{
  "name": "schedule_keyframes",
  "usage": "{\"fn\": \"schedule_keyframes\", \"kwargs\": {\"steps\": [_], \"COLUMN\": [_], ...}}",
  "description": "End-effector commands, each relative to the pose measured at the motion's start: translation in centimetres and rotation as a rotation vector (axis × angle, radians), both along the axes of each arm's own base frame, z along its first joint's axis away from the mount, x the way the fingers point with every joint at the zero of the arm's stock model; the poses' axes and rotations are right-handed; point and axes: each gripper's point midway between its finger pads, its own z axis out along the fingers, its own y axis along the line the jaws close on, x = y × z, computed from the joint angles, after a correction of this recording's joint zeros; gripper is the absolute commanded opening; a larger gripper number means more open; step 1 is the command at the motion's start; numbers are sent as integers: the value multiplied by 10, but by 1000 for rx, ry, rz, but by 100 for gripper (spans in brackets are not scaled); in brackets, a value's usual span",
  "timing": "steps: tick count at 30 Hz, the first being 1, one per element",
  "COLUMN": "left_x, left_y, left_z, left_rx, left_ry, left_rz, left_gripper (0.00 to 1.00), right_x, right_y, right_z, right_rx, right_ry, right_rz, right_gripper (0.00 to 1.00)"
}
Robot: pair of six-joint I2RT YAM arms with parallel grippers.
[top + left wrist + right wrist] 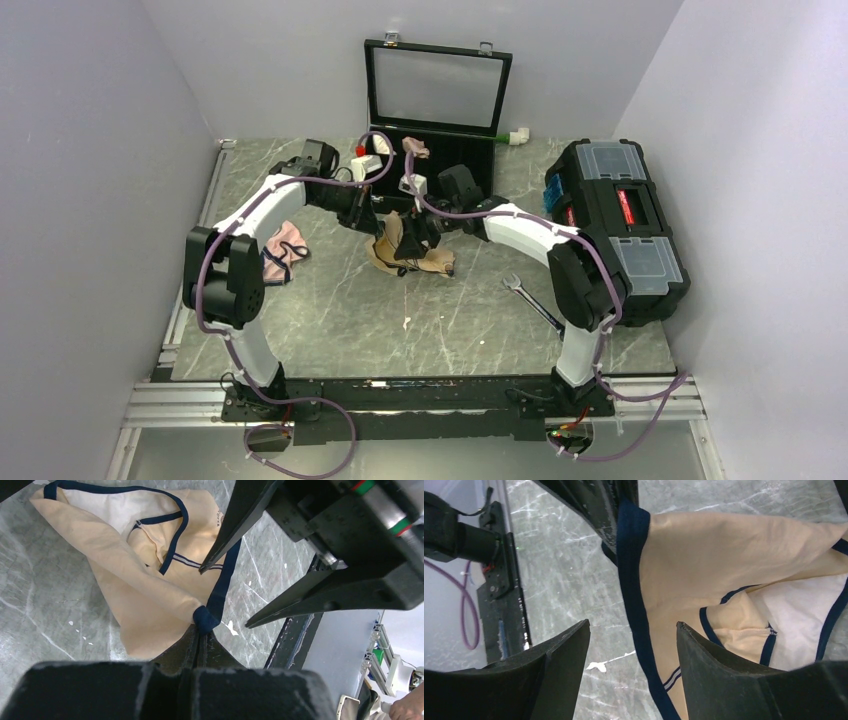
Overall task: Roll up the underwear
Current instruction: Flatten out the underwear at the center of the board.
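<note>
The underwear [425, 262] lies crumpled in the middle of the marble table, tan-beige with navy edging. In the left wrist view my left gripper [202, 630] is shut on a corner of its navy waistband [206, 618], and the rest of the underwear [135, 580] spreads away over the table. My right gripper [633, 625] stands open above the cloth, its jaws either side of the navy band [636, 605] and nothing pinched between them. Its two dark fingers [235, 530] also reach into the left wrist view. Seen from above, both grippers [372, 228] [418, 240] meet over the garment.
A pink underwear [285, 250] lies inside the bend of the left arm. A black toolbox [615, 225] stands at the right edge with a wrench [530, 300] to the left of it. An open black case [435, 90] at the back holds a small fabric roll [415, 148].
</note>
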Motion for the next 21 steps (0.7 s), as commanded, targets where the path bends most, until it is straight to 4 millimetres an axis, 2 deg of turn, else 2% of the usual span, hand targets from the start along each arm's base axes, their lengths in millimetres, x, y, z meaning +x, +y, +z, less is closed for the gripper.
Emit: {"fn": "schedule_keyframes", "kwargs": {"steps": [1,6,10,14,19,21], "left_x": [1,0,-2,-2,-4,-4], "left_y": [-4,-3,-2,-2,-1,-1], "left_z": [16,15,13,11,10,9], "left_rx": [-40,-38,-35,-31,-28,-25], "left_ry": [-16,-17,-11,-12,-17,-18], "left_rz": [-15,-16,-20,-19,-24,-26], "left_gripper": [0,0,0,0,0,0], "right_x": [13,21,26,28,28,27], "right_y": [16,14,15,19,20,21], "right_z": [-2,-15,-18,-20,-22,-19], "right_rx": [23,-29,-36,-42,-43,-38], "right_ry": [-104,-145,-153,-151,-139,-139], "right_rz": [-33,-76,-81,-68,-57,-51], "right_gripper": [65,61,58,47,28,25]}}
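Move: The navy waistband edge I'm after hangs from the corner my left hand already holds: about 3 cm back from that hand, 2 cm to its right and 4 cm lower. From my open right hand it is roughly 4 cm below, 2 cm left and 1 cm ahead. The tan underwear's middle lies some 10 cm below my right hand, 2 cm to its right and 1 cm ahead; the black case's middle is about 18 cm ahead, 4 cm right and 7 cm below. My left hand stays put, keeping its pinch on the raised corner. I sink my right hand about 4 cm beside it, easing a little forward as I go, down along the hanging navy band, and draw the wide-open fingers more than halfway together around that band just below the held corner, still short of shut. ##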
